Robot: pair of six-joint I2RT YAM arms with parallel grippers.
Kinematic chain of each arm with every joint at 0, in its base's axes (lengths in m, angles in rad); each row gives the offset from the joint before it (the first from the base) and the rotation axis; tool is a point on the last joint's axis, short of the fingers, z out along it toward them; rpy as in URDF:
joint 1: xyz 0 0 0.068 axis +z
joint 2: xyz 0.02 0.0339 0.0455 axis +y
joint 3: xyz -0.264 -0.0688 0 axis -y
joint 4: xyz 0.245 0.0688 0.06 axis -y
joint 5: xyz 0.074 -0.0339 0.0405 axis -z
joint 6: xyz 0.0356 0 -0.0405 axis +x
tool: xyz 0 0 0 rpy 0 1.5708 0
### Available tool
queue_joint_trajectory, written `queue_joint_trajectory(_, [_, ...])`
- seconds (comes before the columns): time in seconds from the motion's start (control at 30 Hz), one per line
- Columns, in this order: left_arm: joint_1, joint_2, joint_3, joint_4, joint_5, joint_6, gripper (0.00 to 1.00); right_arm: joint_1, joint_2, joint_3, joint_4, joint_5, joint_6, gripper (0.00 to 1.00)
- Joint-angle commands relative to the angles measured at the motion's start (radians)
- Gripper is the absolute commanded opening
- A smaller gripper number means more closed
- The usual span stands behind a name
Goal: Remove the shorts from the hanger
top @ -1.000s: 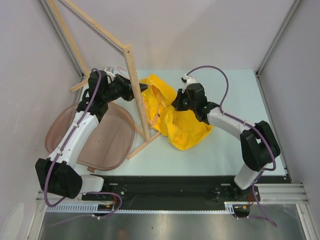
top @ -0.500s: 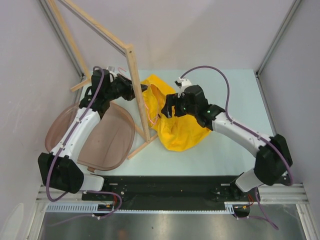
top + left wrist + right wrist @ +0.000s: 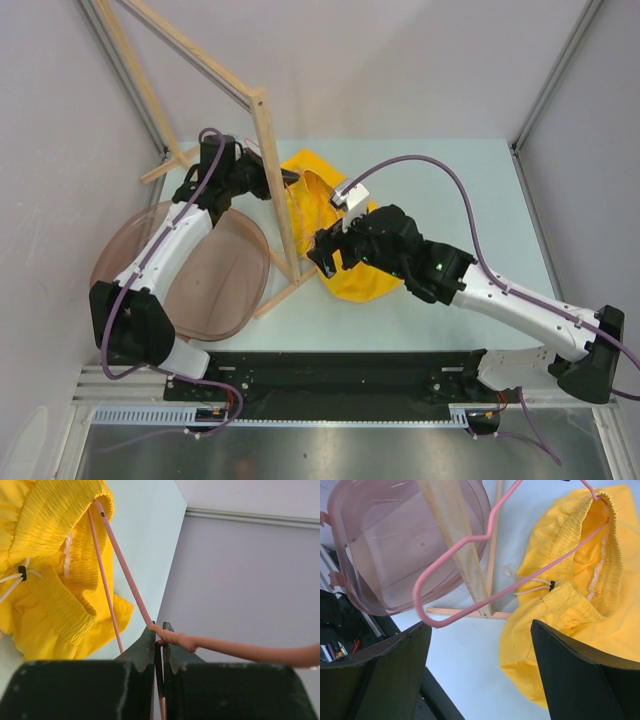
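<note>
The yellow shorts (image 3: 362,282) lie bunched on the table right of the wooden post, waistband gaping toward the back. The pink hanger (image 3: 475,605) still runs through the waistband, as the left wrist view also shows: hanger (image 3: 125,570), shorts (image 3: 45,555). My left gripper (image 3: 292,178) reaches past the post and is shut on the hanger's wire (image 3: 160,641) at the neck. My right gripper (image 3: 322,256) hovers at the shorts' near-left edge. It is open (image 3: 480,675), with the end of the pink hanger at its fingertips.
A translucent pink tub (image 3: 190,285) sits left of the wooden rack's upright post (image 3: 275,180). The rack's foot bar (image 3: 285,293) lies on the table just left of my right gripper. Grey walls close in the left, back and right sides.
My right gripper has opened and let go of the shorts, moving nearer and to the left. The shorts have bunched toward the post. My left gripper has kept its hold on the hanger.
</note>
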Motion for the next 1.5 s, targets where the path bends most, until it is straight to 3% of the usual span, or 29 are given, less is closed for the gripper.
queue_joint_trajectory(0.0, [-0.011,0.004,0.060,-0.025,-0.036,0.017,0.00,0.077,-0.028,0.028,-0.013,0.148,-0.070,0.86])
queue_joint_trajectory(0.13, [-0.020,-0.008,0.054,-0.037,-0.062,0.022,0.00,0.138,-0.016,0.030,0.027,0.274,-0.111,0.81])
queue_joint_trajectory(0.27, [-0.030,-0.019,0.054,-0.051,-0.068,0.022,0.00,0.180,-0.002,0.030,0.089,0.399,-0.137,0.64])
queue_joint_trajectory(0.37, [-0.037,-0.036,0.052,-0.063,-0.090,0.020,0.00,0.190,0.013,0.031,0.149,0.433,-0.200,0.57])
queue_joint_trajectory(0.8, [-0.088,-0.056,0.054,-0.069,-0.114,-0.010,0.00,0.215,0.101,0.065,0.271,0.518,-0.337,0.49])
queue_joint_trajectory(0.9, [-0.094,-0.063,0.049,-0.071,-0.113,-0.010,0.00,0.212,0.116,0.067,0.307,0.551,-0.358,0.36])
queue_joint_trajectory(1.1, [-0.097,-0.091,0.040,-0.060,-0.113,-0.013,0.00,0.213,0.131,0.070,0.307,0.607,-0.394,0.01])
queue_joint_trajectory(1.27, [-0.096,-0.112,-0.001,0.027,-0.071,0.005,0.00,0.238,0.102,0.070,0.294,0.650,-0.391,0.00])
queue_joint_trajectory(1.37, [-0.089,-0.123,-0.030,0.070,-0.050,0.031,0.11,0.250,0.041,0.082,0.214,0.667,-0.345,0.00])
queue_joint_trajectory(1.4, [-0.089,-0.137,-0.043,0.086,-0.039,0.042,0.26,0.250,0.021,0.085,0.191,0.667,-0.298,0.00])
queue_joint_trajectory(1.47, [-0.088,-0.157,-0.087,0.139,-0.030,0.051,0.42,0.246,-0.039,0.085,0.116,0.664,-0.251,0.00])
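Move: The hanger's free corner is about 3 cm to the open right gripper's left, level with it in reach and height. The rack post stands some 6 cm left and 2 cm ahead at hand height; the yellow shorts lie about 12 cm ahead, 4 cm right and 18 cm lower. From the left gripper, already pinching the twisted neck below the hook, that corner is roughly 17 cm back, 1 cm right and 1 cm higher. Ease the right gripper back 2 cm, then forward about 4 cm and up, turning it clockwise and tipping its fingers up some 25 degrees, and shut them on the hanger's near end; finish slightly back and higher. Keep the left pinch on the neck, sinking a centimetre, drifting back and rising again, and only once the right has closed begin parting the left fingers around the neck. ##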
